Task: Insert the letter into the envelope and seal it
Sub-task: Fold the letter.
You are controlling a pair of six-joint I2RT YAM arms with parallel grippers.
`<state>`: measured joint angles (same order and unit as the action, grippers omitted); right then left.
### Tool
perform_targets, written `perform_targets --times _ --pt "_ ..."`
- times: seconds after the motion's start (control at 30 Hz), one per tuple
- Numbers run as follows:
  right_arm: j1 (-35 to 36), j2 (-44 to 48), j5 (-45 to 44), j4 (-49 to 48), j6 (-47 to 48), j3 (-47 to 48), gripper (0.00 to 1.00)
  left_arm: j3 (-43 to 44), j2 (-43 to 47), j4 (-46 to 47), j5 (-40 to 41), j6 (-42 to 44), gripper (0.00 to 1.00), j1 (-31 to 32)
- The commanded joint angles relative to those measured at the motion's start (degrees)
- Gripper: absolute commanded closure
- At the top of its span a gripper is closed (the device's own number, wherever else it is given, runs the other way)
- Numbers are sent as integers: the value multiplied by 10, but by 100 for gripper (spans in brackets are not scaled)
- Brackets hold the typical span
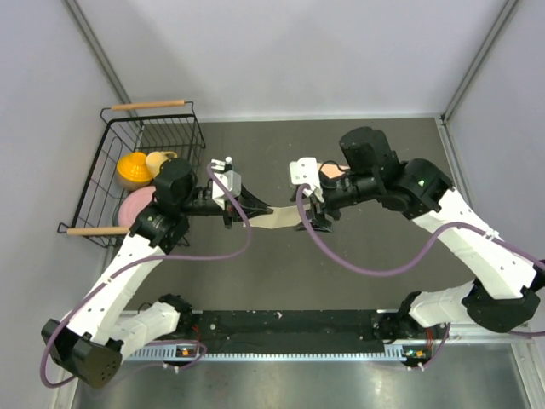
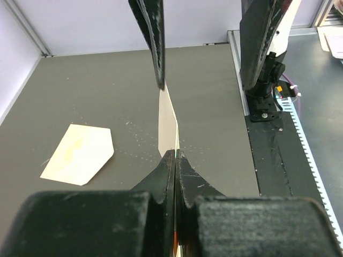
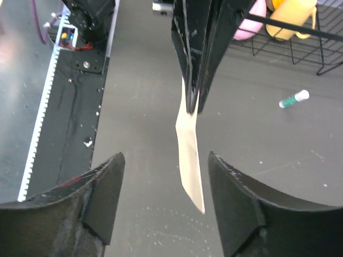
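My left gripper (image 2: 175,152) is shut on one end of the letter (image 2: 167,120), a tan sheet held edge-on above the table. In the top view the letter (image 1: 278,219) spans the gap from the left gripper (image 1: 249,207) to the right gripper (image 1: 308,216). The right gripper (image 3: 166,158) is open, with the free end of the letter (image 3: 190,155) hanging between its fingers and touching neither. The peach envelope (image 2: 75,155) lies flat on the table with its flap out; in the top view the envelope (image 1: 334,170) is partly hidden by the right arm.
A white-and-green glue stick (image 3: 293,98) lies on the table near the wire basket (image 1: 153,122) at the far left, which holds orange, yellow and pink items. The arms' base rail (image 1: 281,328) runs along the near edge.
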<state>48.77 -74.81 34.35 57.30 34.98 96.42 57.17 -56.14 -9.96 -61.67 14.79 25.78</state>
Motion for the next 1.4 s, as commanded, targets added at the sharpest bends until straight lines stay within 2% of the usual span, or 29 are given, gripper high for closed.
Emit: perform_targets --times 0.0,0.03,0.07,0.27,0.3,0.4,0.43,0.5,0.83,1.37 --pt "33 -31 4 -49 1 28 42 5 3 20 -6 -20 100 10" --pt "37 -37 -2 -53 1 31 52 5 4 20 -4 -21 100 10" --pt "42 -40 -19 -57 2 32 55 5 4 20 -2 -24 100 13" --pt "66 -62 -62 -74 12 36 60 1 13 21 1 -27 100 16" --pt "66 -64 -63 -73 11 37 63 -2 16 21 2 -27 100 16" --pt "69 -71 -71 -74 11 43 78 -7 20 24 7 -35 100 16" --pt "69 -69 -77 -73 11 42 90 -9 21 29 13 -40 100 16" --pt "68 -67 -89 -74 11 39 100 -14 26 31 16 -42 100 16" --pt "64 -21 -174 -68 41 -39 100 -21 44 42 1 -70 100 -16" --pt "-18 48 -185 6 47 -112 100 -27 50 51 -32 -80 100 -68"
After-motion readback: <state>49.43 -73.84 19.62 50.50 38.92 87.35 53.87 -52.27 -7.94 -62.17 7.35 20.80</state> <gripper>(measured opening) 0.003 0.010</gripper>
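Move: The letter, already pinched by the left hand, has its middle about 2 cm right and 1 cm back of that hand, level with it. From the open right hand, its middle lies some 7 cm left, 1 cm ahead and 2 cm lower. The envelope is about 25 cm ahead, 8 cm right and 35 cm below the right hand; the glue stick is about 26 cm ahead, 11 cm left and 33 cm below the left hand. Right fingers go 4 cm left along the letter, shut, then draw right, forward and down; left keeps pinching. ##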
